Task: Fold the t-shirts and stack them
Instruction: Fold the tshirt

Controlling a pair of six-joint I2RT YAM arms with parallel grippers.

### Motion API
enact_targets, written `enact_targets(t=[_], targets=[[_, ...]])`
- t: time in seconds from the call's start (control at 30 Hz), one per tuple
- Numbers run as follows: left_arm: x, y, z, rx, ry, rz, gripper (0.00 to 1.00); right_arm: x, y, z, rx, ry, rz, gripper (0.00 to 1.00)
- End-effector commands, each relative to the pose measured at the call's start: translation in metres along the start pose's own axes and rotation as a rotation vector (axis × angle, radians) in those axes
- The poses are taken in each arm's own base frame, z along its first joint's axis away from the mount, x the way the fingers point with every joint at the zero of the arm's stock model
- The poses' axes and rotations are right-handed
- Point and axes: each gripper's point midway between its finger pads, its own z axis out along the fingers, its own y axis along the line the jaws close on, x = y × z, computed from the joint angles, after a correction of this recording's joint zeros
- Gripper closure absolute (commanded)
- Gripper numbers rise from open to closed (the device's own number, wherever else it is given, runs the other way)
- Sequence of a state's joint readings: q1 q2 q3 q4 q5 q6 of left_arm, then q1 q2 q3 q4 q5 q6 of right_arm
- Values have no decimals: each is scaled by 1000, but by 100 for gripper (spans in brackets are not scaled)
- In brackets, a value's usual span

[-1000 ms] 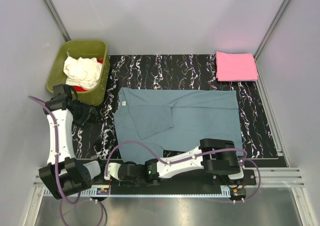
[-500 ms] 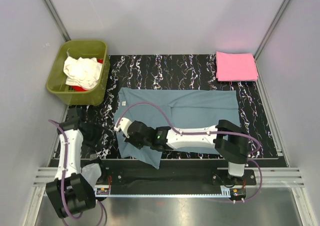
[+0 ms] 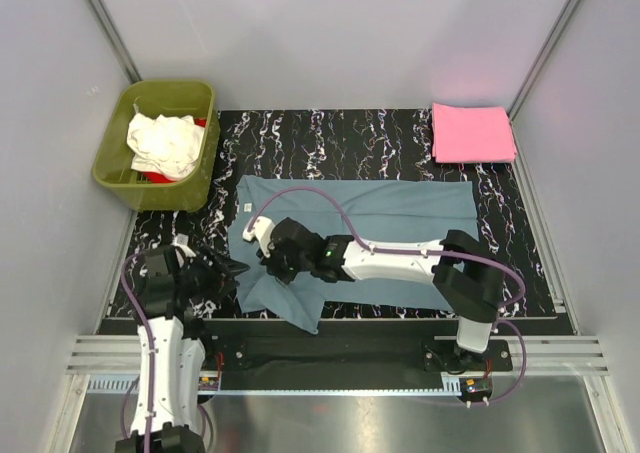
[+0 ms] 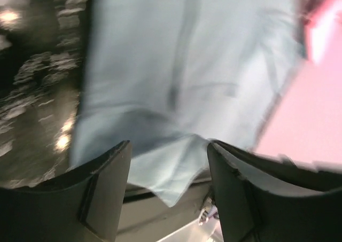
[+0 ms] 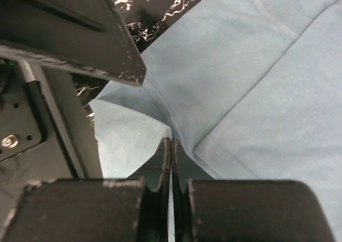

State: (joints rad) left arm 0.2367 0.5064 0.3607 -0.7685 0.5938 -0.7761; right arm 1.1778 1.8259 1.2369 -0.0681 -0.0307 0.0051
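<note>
A large blue-grey t-shirt [image 3: 400,213] lies spread on the black marbled mat [image 3: 350,133]. Its near-left corner [image 3: 300,318] droops past the mat's front edge. My right gripper [image 3: 275,268] reaches across to the shirt's left part and is shut; in the right wrist view [image 5: 171,139] a ridge of the blue cloth [image 5: 240,76] rises into the closed fingertips. My left gripper [image 3: 228,270] sits just left of the shirt, open, with the blurred shirt corner [image 4: 171,188] beyond its fingers [image 4: 107,183]. A pink t-shirt [image 3: 472,133] lies folded at the far right.
An olive-green tub [image 3: 165,91] at the far left holds a crumpled white t-shirt [image 3: 160,143] and a red one [image 3: 150,178]. Grey walls close in both sides. A metal rail [image 3: 340,358] runs along the front edge.
My left arm swung from beside the tub down to the shirt's near-left side, opening a little wider. My right arm stretched from the front edge onto the shirt; the sleeve's cloth shifted.
</note>
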Motion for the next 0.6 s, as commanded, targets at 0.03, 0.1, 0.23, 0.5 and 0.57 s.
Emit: enact_targets(t=[0.03,0.1,0.23,0.5,0.57], targets=[[-12,-70,-15,331,-17,207,35,-33,14,-22,-162,-101,42,100],[-23,-76,-15,301,-54,257,35,-30,14,-26,-219,-93,78,100],[-40,-80,0,230,-102,322,36,-34,6,-28,-274,-121,119,100],[-3,-64,45,261,23,364,41,-47,-35,-31,-312,-145,230,100],[-3,-57,48,245,-6,394,41,-52,-43,-32,-330,-138,234,100]])
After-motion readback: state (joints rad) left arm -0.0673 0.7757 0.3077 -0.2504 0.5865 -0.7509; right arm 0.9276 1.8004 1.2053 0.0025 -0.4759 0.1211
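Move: The t-shirt's near-left sleeve hangs from the right hand's shut fingers, going over the shirt body, whose middle lies about 7 cm ahead, 17 cm right and 8 cm below. Its free corner is roughly 11 cm back and 7 cm right of that hand; the already folded flap is some 8 cm ahead and 6 cm right. From the open left hand, the held part of the sleeve is around 8 cm right, level fore and aft. The sleeve, still pinched by the right hand, is drawn forward over the shirt, rising and going slightly right, about 5 cm in all and mostly late, while that wrist turns some 20 degrees. The open left hand arcs towards the held sleeve: up and forward first, then right and back down to its starting height, ending about 6 cm forward-right, its fingers swinging clockwise; contact can't be seen. ##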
